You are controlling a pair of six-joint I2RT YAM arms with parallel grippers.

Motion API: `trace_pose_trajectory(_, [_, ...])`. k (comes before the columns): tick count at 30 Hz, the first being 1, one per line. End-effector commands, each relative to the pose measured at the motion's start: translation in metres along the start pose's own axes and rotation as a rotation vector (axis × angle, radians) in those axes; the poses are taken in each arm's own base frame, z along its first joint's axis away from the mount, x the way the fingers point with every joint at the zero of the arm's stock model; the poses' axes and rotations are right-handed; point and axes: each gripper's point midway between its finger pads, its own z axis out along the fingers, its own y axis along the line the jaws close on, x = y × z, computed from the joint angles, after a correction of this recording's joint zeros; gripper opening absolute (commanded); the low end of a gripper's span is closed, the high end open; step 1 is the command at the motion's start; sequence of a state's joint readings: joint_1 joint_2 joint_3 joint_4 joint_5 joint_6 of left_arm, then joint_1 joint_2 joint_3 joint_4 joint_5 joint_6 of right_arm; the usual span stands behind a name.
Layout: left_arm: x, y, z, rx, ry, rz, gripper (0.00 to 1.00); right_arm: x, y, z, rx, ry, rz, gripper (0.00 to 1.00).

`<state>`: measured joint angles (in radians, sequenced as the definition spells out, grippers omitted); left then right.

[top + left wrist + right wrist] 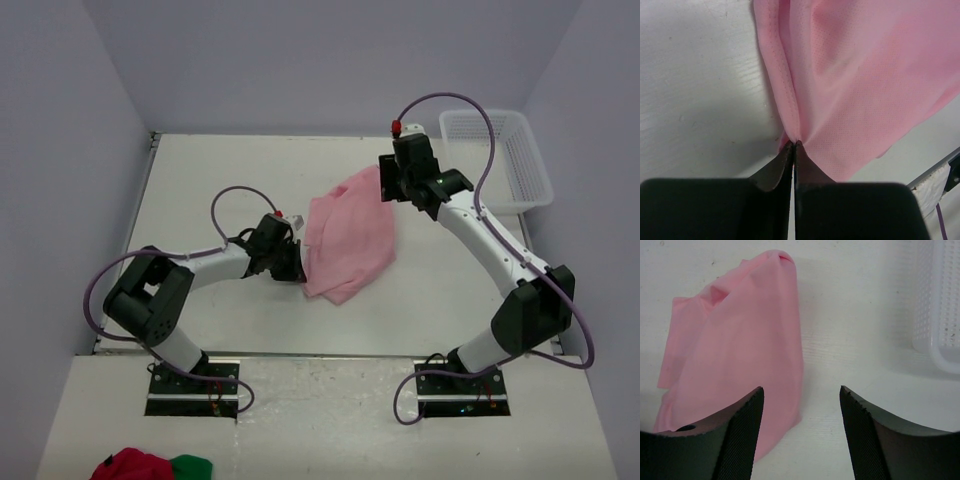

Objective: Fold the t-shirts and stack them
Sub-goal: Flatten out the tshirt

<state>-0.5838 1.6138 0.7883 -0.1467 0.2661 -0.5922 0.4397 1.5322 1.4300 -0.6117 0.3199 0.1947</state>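
A crumpled light pink t-shirt (350, 235) lies in the middle of the white table (200, 190). My left gripper (302, 267) sits low at the shirt's near-left edge. In the left wrist view that gripper (794, 144) is shut on a pinched fold of the t-shirt (865, 75), with the cloth bunching up from the tips. My right gripper (388, 188) hovers at the shirt's far-right corner. From the right wrist, that gripper (801, 389) is open with nothing between its fingers; the t-shirt (740, 340) lies under its left finger.
A white mesh basket (500, 160) stands at the table's back right and shows in the right wrist view as the basket (940, 315). Red and green cloth (150, 465) lies on the lower surface in front of the left arm's base.
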Motion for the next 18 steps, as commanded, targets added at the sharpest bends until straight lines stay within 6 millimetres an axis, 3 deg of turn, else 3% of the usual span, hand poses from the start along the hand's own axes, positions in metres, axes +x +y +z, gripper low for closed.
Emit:
trace_pose_trajectory(1, [-0.013,-0.013,-0.013,0.028,-0.051,0.010,0.00,0.003,0.001,0.014,-0.005,0.013,0.033,0.63])
trace_pose_trajectory(6, [-0.027,-0.018,-0.050,-0.005,-0.136,0.034,0.00,0.011,-0.004,0.052,0.000,0.106,0.035,0.63])
trace_pose_trajectory(8, [-0.033,-0.021,-0.064,-0.011,-0.167,0.041,0.00,0.011,0.004,0.066,-0.065,0.138,0.037,0.64])
trace_pose_trajectory(9, [-0.034,-0.024,-0.068,-0.008,-0.173,0.046,0.00,0.000,0.008,0.069,-0.086,0.125,0.038,0.64])
trace_pose_trajectory(11, [-0.037,-0.028,-0.075,-0.002,-0.182,0.049,0.00,0.007,0.016,0.089,-0.122,0.169,0.044,0.64])
trace_pose_trajectory(12, [-0.038,-0.028,-0.077,-0.002,-0.184,0.050,0.00,-0.003,0.018,0.093,-0.140,0.163,0.055,0.64])
trace_pose_trajectory(14, [-0.039,-0.031,-0.081,0.005,-0.192,0.051,0.00,0.003,0.024,0.110,-0.173,0.195,0.061,0.63])
trace_pose_trajectory(16, [-0.040,-0.031,-0.082,0.001,-0.194,0.053,0.00,-0.005,0.029,0.118,-0.191,0.185,0.073,0.62])
trace_pose_trajectory(18, [-0.040,-0.030,-0.082,-0.003,-0.193,0.059,0.00,0.003,0.036,0.133,-0.216,0.219,0.076,0.61])
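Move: The t-shirt's far end, the right hand's goal, lies about 12 cm ahead of that hand, 4 cm to its left and 21 cm below. The basket's middle is some 22 cm right of the right hand, 13 cm ahead and 19 cm down. The left hand already pinches the shirt's near-left edge low over the table; the far end lies roughly 27 cm ahead of it and 17 cm to its right, about level. Left hand lifts its pinched edge 8 cm; open right dives about 13 cm down-forward towards the far end. ##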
